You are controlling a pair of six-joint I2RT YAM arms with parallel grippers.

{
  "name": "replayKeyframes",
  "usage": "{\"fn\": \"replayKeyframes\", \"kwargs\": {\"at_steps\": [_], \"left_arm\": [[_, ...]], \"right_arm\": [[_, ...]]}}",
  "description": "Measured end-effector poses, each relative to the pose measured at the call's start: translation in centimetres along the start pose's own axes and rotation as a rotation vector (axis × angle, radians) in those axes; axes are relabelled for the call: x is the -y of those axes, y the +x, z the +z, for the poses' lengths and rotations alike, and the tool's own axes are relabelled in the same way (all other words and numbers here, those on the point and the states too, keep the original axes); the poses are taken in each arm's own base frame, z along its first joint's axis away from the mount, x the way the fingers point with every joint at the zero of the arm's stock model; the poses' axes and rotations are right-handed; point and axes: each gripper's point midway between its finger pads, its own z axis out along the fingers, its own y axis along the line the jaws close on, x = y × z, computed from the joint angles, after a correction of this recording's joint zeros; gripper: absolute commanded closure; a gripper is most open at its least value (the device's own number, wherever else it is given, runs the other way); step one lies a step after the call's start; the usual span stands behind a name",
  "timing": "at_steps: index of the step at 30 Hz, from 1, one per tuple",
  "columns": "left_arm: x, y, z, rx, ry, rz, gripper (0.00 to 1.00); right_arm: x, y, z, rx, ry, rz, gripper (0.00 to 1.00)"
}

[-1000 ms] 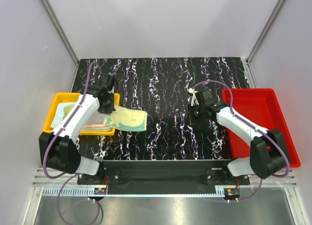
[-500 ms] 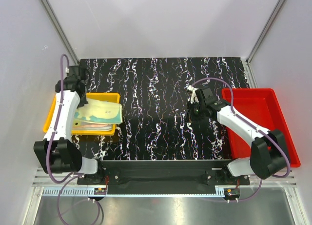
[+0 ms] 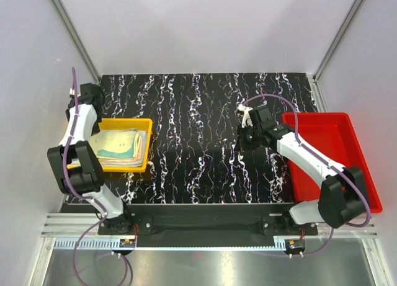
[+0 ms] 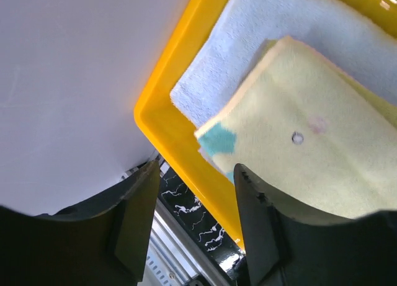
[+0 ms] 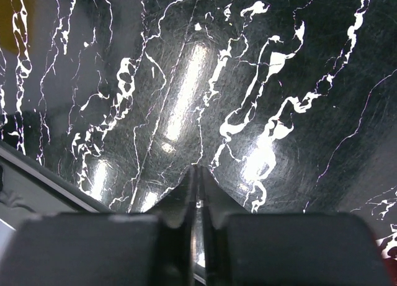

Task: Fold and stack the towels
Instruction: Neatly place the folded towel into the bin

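Note:
The towels lie folded in a stack (image 3: 118,143) inside the yellow tray (image 3: 147,143). A pale yellow-green towel (image 4: 310,143) with teal patches is on top, and a light blue towel (image 4: 260,38) shows beneath it. My left gripper (image 3: 89,103) hovers over the tray's back-left corner. In the left wrist view this gripper (image 4: 195,171) is open and holds nothing. My right gripper (image 3: 247,137) sits low over the marbled table right of centre. In the right wrist view it (image 5: 197,169) is shut and empty.
A red tray (image 3: 313,115) with nothing in it stands at the right edge of the table. White walls stand close to the left of the yellow tray (image 4: 167,112) and behind the table. The arm bases and a rail run along the near edge.
My left gripper carried the yellow-green towel from the tray's right edge onto the stack. It then let go, opened and swung to the back-left corner. The right arm barely shifted.

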Motion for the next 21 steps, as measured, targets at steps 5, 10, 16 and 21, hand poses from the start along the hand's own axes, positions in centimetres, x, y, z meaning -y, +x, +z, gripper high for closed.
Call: {"fn": "replayKeyframes", "kwargs": {"at_steps": [5, 10, 16, 21], "left_arm": [[-0.9, -4.1, -2.9, 0.069, 0.054, -0.115, 0.21], [0.9, -8.4, -10.1, 0.254, 0.351, -0.214, 0.01], [8.5, -3.7, -19.6, 0.359, 0.932, -0.095, 0.01], [14.8, 4.4, -28.3, 0.423, 1.321, 0.128, 0.01]], "right_arm": [[0.0, -0.1, 0.0, 0.002, 0.001, 0.014, 0.01], [-0.4, -1.2, -0.5, 0.015, 0.0, 0.024, 0.0], [-1.8, -3.7, -2.4, 0.09, -0.025, 0.049, 0.0], [-3.0, -6.0, -7.1, 0.261, -0.031, 0.074, 0.0]]}}
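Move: The folded yellow towel already lies on the stack in the yellow bin, its middle about 13 cm to the left hand's right, level with it front to back and some 8 cm below. The bin's middle is about 11 cm right, level and 11 cm down. From the right hand the towel lies about 43 cm left, 3 cm ahead and 5 cm lower; the red bin's middle is 33 cm right, 2 cm back, 8 cm down. The yellow towel is left on its stack as the half-open left fingers spread wide and the hand rises about 12 cm, first easing forward, then sweeps some 30 cm right, back across and past the yellow bin, drawing back to its starting reach as its wrist swings clockwise and rolls. The right hand, over bare table, opens its shut fingers fully and lifts about 10 cm. ##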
